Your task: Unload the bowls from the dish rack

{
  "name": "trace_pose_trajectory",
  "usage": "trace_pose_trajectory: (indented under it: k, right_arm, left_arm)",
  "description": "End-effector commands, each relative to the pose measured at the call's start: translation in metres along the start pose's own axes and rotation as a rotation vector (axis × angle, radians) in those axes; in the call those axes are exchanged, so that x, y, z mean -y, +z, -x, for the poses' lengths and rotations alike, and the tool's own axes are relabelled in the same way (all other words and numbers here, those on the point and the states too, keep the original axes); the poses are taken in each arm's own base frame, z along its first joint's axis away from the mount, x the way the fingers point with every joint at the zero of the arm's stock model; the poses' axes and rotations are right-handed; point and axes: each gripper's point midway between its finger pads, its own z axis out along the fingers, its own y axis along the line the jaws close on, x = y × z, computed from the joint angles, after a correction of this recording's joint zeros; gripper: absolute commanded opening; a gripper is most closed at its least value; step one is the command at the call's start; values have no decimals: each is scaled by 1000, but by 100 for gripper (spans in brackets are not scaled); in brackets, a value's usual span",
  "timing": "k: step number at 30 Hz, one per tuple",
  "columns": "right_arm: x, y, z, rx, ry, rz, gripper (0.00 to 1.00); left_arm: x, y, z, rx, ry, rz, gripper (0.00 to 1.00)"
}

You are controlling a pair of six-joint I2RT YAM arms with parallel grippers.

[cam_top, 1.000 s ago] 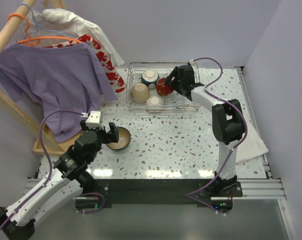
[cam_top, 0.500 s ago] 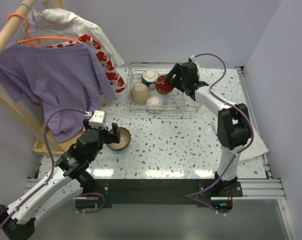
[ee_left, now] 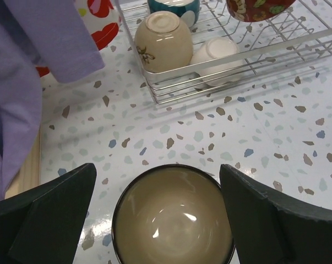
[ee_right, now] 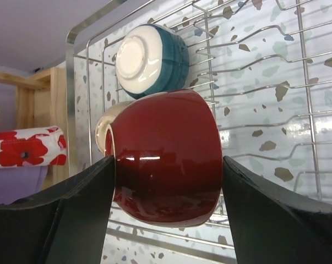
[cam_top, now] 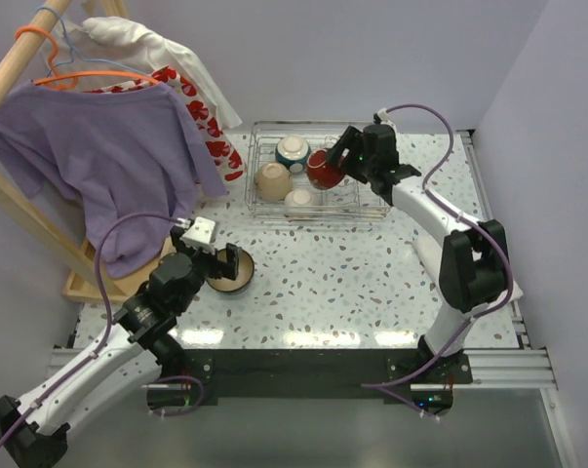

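Note:
The dark red bowl [ee_right: 166,159] lies on its side between the fingers of my right gripper [ee_right: 168,181], which is shut on it a little above the dish rack [cam_top: 342,216]. In the rack remain a teal-and-white bowl [cam_top: 293,149], a tan bowl [cam_top: 273,180] and a white bowl [cam_top: 300,201], all upside down. On the table left of the rack stands a dark-rimmed bowl [ee_left: 174,217] with a pale inside, upright. My left gripper [ee_left: 157,212] hangs open over it, one finger on each side and neither touching it.
A wooden clothes stand [cam_top: 20,58] with a purple shirt [cam_top: 98,146] and a red-flowered cloth [cam_top: 211,127] fills the left side, close to the rack. A white cloth [cam_top: 493,283] lies at the table's right edge.
My right arm has swung its elbow to the right and carried the red bowl slightly right and up over the rack. The left gripper has shifted a little over the bowl on the table.

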Motion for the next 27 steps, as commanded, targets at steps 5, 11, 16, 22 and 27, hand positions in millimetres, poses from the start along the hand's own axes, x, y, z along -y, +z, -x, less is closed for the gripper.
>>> trace_pose_trajectory:
  k: [5,11,16,22,27]
  right_arm:
    - [-49,-64,31,52,-31,191,0]
    - [-53,-89,18,9,-23,251,0]
    - [-52,-106,9,-13,-24,278,0]
    - [-50,-119,-3,-45,-6,303,0]
    - [-50,-128,-8,-55,4,319,0]
  left_arm:
    - [31,24,34,146,188,-157,100]
    - [52,39,60,248,326,-231,100]
    - [73,52,69,279,413,-259,100]
    - [99,62,79,347,518,-279,100]
    - [125,68,82,400,613,-300,100]
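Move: Some 25 cm ahead of the open left hand and 25 cm to its right, at about its height, the red bowl already hangs in the right fingers; two nested bowls stand about 2 cm ahead of the left hand and 13 cm below. From the right hand, the left gripper waits some 25 cm back and 25 cm left. Still racked, the white bowl is 4 cm back, 6 cm left, the beige bowl 2 cm ahead, 13 cm left, both some 11 cm down. Sweeping about 12 cm to the right and slightly forward, the left hand leaves the nested bowls and closes on the red bowl, fingers wide open, swinging some 25 degrees clockwise while its tips lift and its left side rises. The right hand keeps its grip and draws the bowl back about 10 cm towards the rack's front rail, first rising some 4 cm, then sinking slightly, turning a little counter-clockwise. ##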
